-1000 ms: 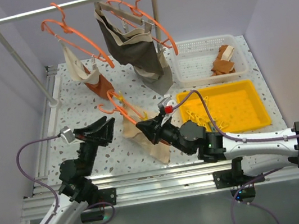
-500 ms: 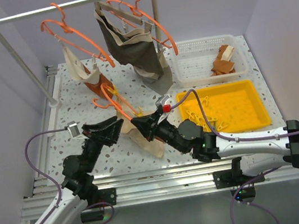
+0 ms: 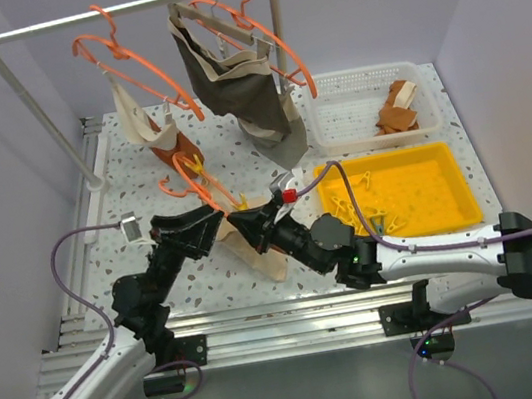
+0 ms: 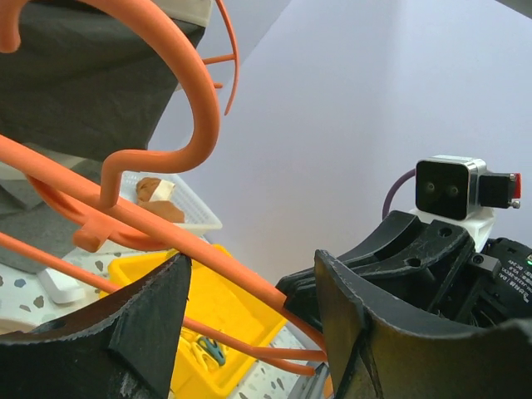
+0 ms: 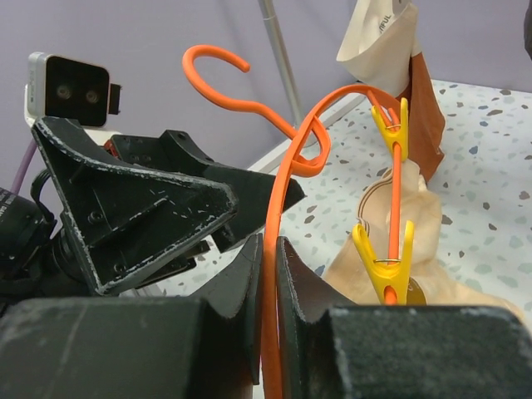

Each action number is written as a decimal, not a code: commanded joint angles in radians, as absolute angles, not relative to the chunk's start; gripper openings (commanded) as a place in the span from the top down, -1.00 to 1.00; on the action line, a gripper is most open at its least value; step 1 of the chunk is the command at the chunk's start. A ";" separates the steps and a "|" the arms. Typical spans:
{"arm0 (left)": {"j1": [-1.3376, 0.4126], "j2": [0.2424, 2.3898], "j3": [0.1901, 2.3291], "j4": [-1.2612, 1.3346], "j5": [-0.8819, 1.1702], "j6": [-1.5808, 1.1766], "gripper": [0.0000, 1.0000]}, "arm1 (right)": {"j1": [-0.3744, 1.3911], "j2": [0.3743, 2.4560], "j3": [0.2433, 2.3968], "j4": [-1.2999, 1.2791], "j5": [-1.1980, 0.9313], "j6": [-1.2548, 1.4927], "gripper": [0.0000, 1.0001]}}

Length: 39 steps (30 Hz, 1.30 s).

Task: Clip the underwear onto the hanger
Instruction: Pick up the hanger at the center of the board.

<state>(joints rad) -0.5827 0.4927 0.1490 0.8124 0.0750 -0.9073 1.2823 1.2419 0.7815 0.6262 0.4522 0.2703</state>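
My right gripper (image 3: 240, 223) (image 5: 270, 274) is shut on the thin wire of the orange hanger (image 3: 210, 188) (image 5: 287, 174) and holds it lifted above the table. The cream underwear (image 3: 260, 256) (image 5: 436, 241) hangs from the hanger's bar by two yellow pegs (image 5: 391, 262). My left gripper (image 3: 216, 228) (image 4: 249, 320) stands open right beside the right one. The hanger (image 4: 208, 258) runs through the gap between its fingers (image 4: 154, 324), and no finger presses on the wire.
A white rail (image 3: 114, 9) at the back carries more orange hangers, a dark grey garment (image 3: 231, 73) and a cream and rust cloth (image 3: 155, 126). At the right stand a yellow tray (image 3: 386, 157) of pegs and a white basket (image 3: 362, 73) with a rust cloth (image 3: 396, 113).
The right arm has carried the hanger and underwear leftward and away from the bases. The left gripper has swung right until its open fingers straddle the hanger.
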 commanded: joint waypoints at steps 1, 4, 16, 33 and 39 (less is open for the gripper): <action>-0.583 0.532 0.163 0.937 0.113 -0.936 -0.29 | 1.281 1.244 0.822 0.721 0.427 0.258 1.00; -0.592 0.548 0.160 0.960 0.106 -0.934 -0.29 | 1.281 1.256 0.839 0.700 0.404 0.262 1.00; -0.598 0.537 0.184 0.910 0.080 -0.894 0.67 | 1.281 1.259 0.842 0.562 0.360 0.241 0.89; -0.600 0.546 0.207 0.871 0.043 -0.880 0.98 | 1.307 1.242 0.853 0.419 0.391 0.078 -0.05; -0.600 0.534 0.209 0.859 0.038 -0.882 0.98 | 1.308 1.270 0.828 0.437 0.410 0.072 -0.08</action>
<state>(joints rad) -0.5980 0.5449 0.1692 0.8307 0.0479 -0.9024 1.3037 1.2579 0.8131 0.4221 0.3805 0.0971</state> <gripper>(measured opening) 0.130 0.537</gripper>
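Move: The hanger, still gripped by the right hand, has its sloping bar running between the left hand's open pads, about 1 cm ahead and 2 cm to the right. From the left hand the near yellow clip is about 1 cm ahead, 6 cm right and 5 cm lower, and the underwear hangs roughly level ahead, 5 cm right and 14 cm lower. The left pads, where the right hand brings the bar, lie some 2 cm ahead, 4 cm left and 3 cm above it. The hanger's bar changes hands: the left hand stays almost in place and shuts its fingers until they pinch the bar, while the right keeps its grip and eases about 1 cm left. Only then does the right open around the bar's lower end, let go and sink some 4 cm, its left side rolling down about 15 degrees. ##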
